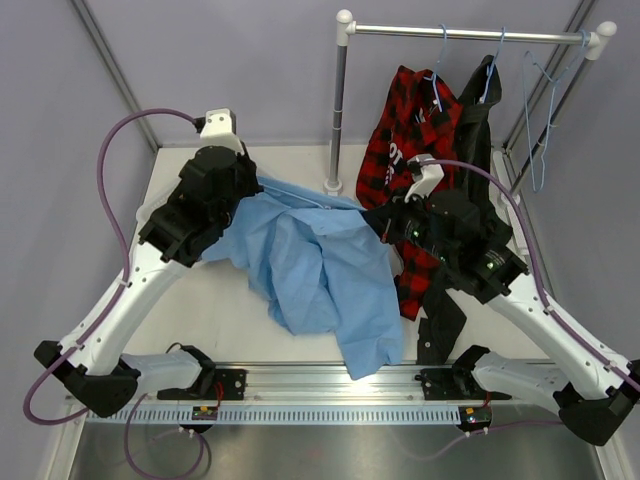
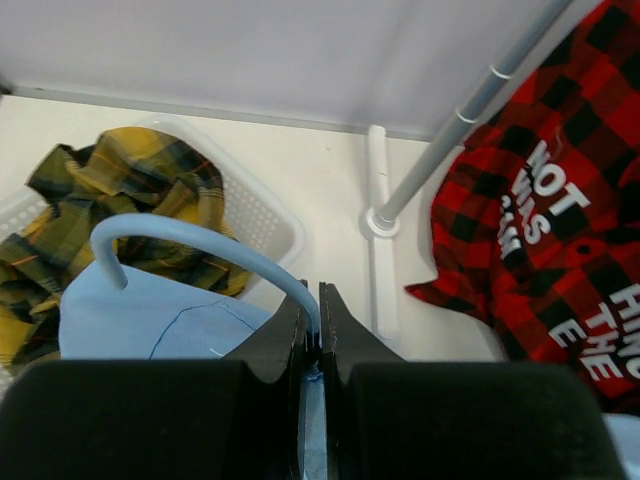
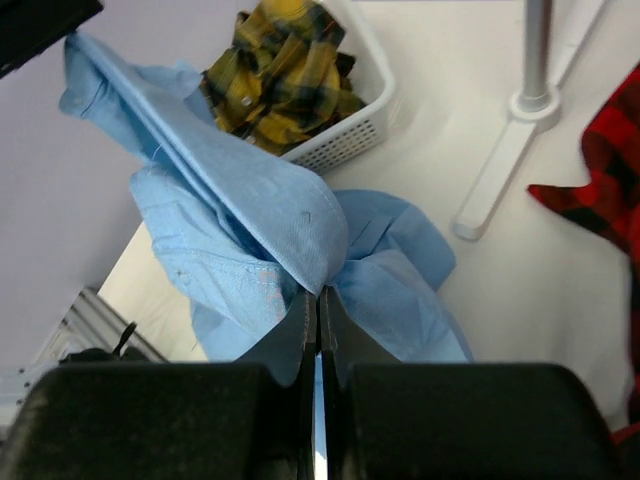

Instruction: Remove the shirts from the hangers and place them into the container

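The light blue shirt (image 1: 310, 265) hangs spread between both arms above the table. My left gripper (image 2: 312, 300) is shut on the curved hook of a pale-blue hanger (image 2: 200, 240), with the shirt's cloth (image 2: 150, 315) just below it. My right gripper (image 3: 319, 300) is shut on a fold of the light blue shirt (image 3: 260, 200). The white container (image 2: 265, 215) stands at the back left and holds the yellow-and-black plaid shirt (image 2: 130, 190). The red-and-black plaid shirt (image 1: 410, 140) and the black shirt (image 1: 480, 120) hang on hangers from the rail.
The metal rail (image 1: 470, 35) crosses the back right on a post (image 1: 338, 110) with a white foot (image 2: 378, 220). An empty pale-blue hanger (image 1: 540, 110) hangs at the rail's right end. The arm bases and a metal track (image 1: 330, 385) line the near edge.
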You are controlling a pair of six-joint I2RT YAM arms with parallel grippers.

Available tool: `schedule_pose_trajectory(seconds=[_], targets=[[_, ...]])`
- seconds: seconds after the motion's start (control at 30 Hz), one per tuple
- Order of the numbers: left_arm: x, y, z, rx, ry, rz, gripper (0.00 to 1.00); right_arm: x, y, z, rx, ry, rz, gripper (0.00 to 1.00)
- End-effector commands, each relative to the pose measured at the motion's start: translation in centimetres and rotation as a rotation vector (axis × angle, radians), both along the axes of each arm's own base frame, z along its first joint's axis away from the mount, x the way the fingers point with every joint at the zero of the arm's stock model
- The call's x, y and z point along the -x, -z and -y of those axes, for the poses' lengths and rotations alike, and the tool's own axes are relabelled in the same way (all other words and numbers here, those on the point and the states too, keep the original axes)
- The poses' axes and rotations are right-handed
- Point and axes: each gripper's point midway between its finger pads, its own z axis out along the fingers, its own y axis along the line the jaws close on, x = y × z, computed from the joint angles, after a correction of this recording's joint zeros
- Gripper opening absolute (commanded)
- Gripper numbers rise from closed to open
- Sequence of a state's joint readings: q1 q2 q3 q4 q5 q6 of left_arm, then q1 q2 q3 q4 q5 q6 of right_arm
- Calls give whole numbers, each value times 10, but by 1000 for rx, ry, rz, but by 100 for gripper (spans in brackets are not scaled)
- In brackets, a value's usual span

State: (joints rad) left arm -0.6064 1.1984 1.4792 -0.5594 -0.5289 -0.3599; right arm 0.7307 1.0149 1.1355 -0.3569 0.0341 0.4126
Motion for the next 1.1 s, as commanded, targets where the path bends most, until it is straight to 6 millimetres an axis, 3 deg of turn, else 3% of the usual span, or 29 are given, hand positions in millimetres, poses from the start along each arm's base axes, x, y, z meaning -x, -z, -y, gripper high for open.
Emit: schedule_pose_trajectory(seconds=[0.0, 0.03, 0.17, 0.3, 0.47, 0.63, 0.73, 0.9, 1.07], targets=[[2, -51, -58, -1, -174, 153, 0, -12, 42, 64, 201, 187, -75, 0], [7, -54, -51, 8, -112, 172, 0, -16, 42, 67, 197, 181, -65, 0], [18, -59, -34, 43, 21, 252, 0, 0, 32, 24, 142, -131, -43, 0], [22, -64, -25, 119, 58, 255, 0, 7, 45, -10, 85, -311, -110, 0], [27, -71, 4, 226, 180, 242, 0, 23, 31, -47, -89, -527, -109, 0], [29, -73, 29, 244, 217, 231, 0, 21, 8, -60, -171, -590, -54, 0], [28, -72, 43, 270, 229, 214, 0, 19, 4, -67, -185, -591, -48, 0], [29, -70, 68, 321, 261, 193, 0, 15, 22, -76, -152, -556, -80, 0], [36, -84, 91, 354, 325, 201, 0, 16, 37, -85, -130, -538, -105, 0]])
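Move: The left hand pinches the hanger by its neck; the hanger's free end lies about 15 cm to its right, 4 cm back and 3 cm lower. The container with the yellow shirt is some 20 cm to its left, 13 cm farther out and 30 cm down. The right hand holds the blue shirt near the collar, the hanger's free end roughly 8 cm to its left, 2 cm ahead and level; the red plaid shirt hangs some 16 cm ahead, 9 cm right and 5 cm lower. Keeping its pinch on the blue shirt near the collar, the right hand shifts slightly right, then sweeps about 9 cm left towards the left hand while sinking some 4 cm and drawing back, turning about 35 degrees counter-clockwise. The left hand, still gripping the hanger's neck, draws back about 2 cm with a small clockwise turn, wavers, then carries the hanger some 5 cm right, towards the right hand, rising slightly. ##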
